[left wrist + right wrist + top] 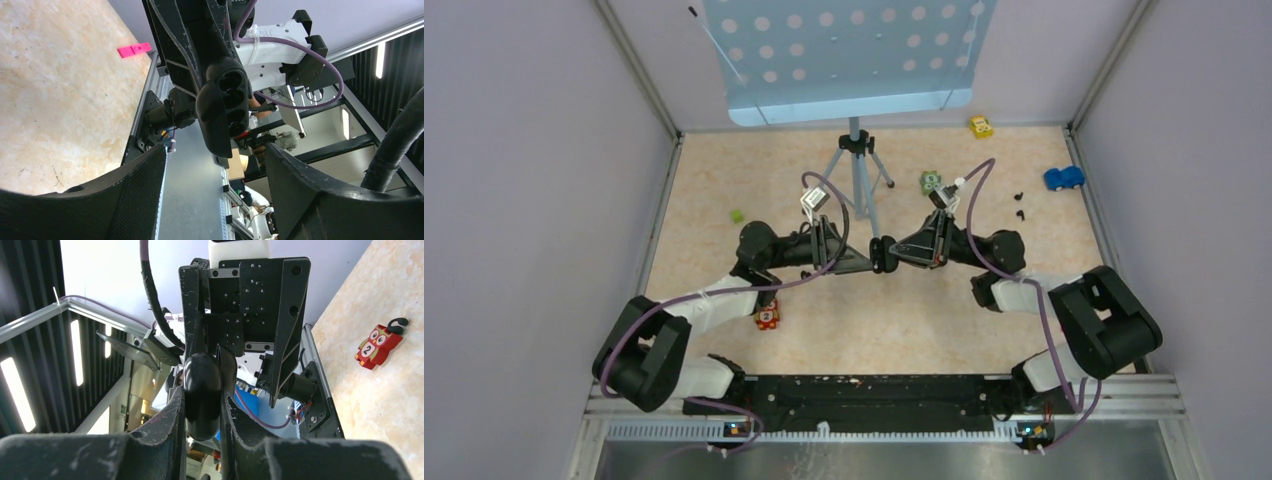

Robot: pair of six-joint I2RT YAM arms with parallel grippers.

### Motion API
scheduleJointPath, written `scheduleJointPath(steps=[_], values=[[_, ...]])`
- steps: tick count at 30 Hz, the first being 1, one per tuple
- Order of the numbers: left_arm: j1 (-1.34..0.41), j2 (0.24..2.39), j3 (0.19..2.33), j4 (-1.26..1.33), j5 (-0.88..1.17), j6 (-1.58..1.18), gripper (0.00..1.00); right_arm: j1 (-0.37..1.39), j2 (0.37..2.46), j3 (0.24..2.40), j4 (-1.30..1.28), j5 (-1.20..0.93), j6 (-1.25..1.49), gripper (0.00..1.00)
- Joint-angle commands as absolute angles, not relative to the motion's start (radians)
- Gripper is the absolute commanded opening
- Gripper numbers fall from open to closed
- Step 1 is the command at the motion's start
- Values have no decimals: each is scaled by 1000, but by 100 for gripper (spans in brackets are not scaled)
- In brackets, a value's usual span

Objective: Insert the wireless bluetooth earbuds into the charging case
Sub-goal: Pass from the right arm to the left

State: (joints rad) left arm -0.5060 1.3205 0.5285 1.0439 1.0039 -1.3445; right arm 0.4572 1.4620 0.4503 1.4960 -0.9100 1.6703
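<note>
My right gripper (896, 251) is shut on the black charging case (883, 254) above the middle of the table. In the right wrist view the case (201, 390) is pinched between both fingers (175, 412) of that gripper (202, 402). The left wrist view shows the case (232, 97) open, with its empty sockets facing the camera and its lid hanging down. My left gripper (215, 162) is open, its fingers (145, 185) wide apart just short of the lid. Two tiny black earbuds (1021, 205) lie on the table at the right, near the blue car.
A tripod (857, 170) carrying a perforated blue board (844, 55) stands at the back centre. Lying around are a blue car (1063, 178), a yellow car (981, 127), a green toy (931, 182), a green block (737, 215) and a red owl block (767, 317).
</note>
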Motion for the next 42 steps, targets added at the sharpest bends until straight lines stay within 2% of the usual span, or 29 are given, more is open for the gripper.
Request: scheduleJointPath(steps=[1,5,11,25,29,30,32,34,36,39,42], values=[[-518,1327,580,1070,982,-1319,76,476,1476,488,1726,-893,1666,0],[-520,1336,596,1065,968,-1315,68,483,1479,485,1724,-893,1667,0],[-522,1368,623,1063,977,-1317,50,485,1485,488,1725,-897,1675,0],[-523,1384,642,1037,992,-1313,24,485,1527,507,1726,-903,1693,0],[-522,1375,645,1012,994,-1299,13,485,1533,500,1725,-899,1694,0],[-522,1372,645,1004,994,-1296,11,484,1535,498,1726,-899,1696,4],[-521,1367,646,989,996,-1287,7,485,1536,498,1725,-900,1698,32],[-521,1360,654,952,996,-1270,7,485,1535,498,1724,-906,1698,46],[-521,1353,665,893,998,-1247,7,483,1531,491,1720,-902,1703,53],[-520,1332,688,771,996,-1187,4,479,1506,465,1675,-892,1675,57],[-520,1305,713,633,985,-1125,2,477,1419,432,1449,-874,1537,59]])
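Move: The open charging case is in the right gripper's closed tips, its middle about 2 cm to that hand's left and level with it. From the open left gripper it is roughly 3 cm to the right, 2 cm ahead and 1 cm higher, lid side nearest. Down on the table, about 25 cm below, a second black case lies some 15 cm right of and 17 cm beyond the left gripper; the red owl is about 24 cm left and 2 cm ahead. Bring the left gripper about 1.5 cm forward and 1 cm right to the case, rising slightly and then easing back down, and close its fingers on the lid, while the right hand drifts a centimetre left and down, still gripping. Keep the left pinch, lower it about another centimetre with a slight tilt, and open the right fingers. ##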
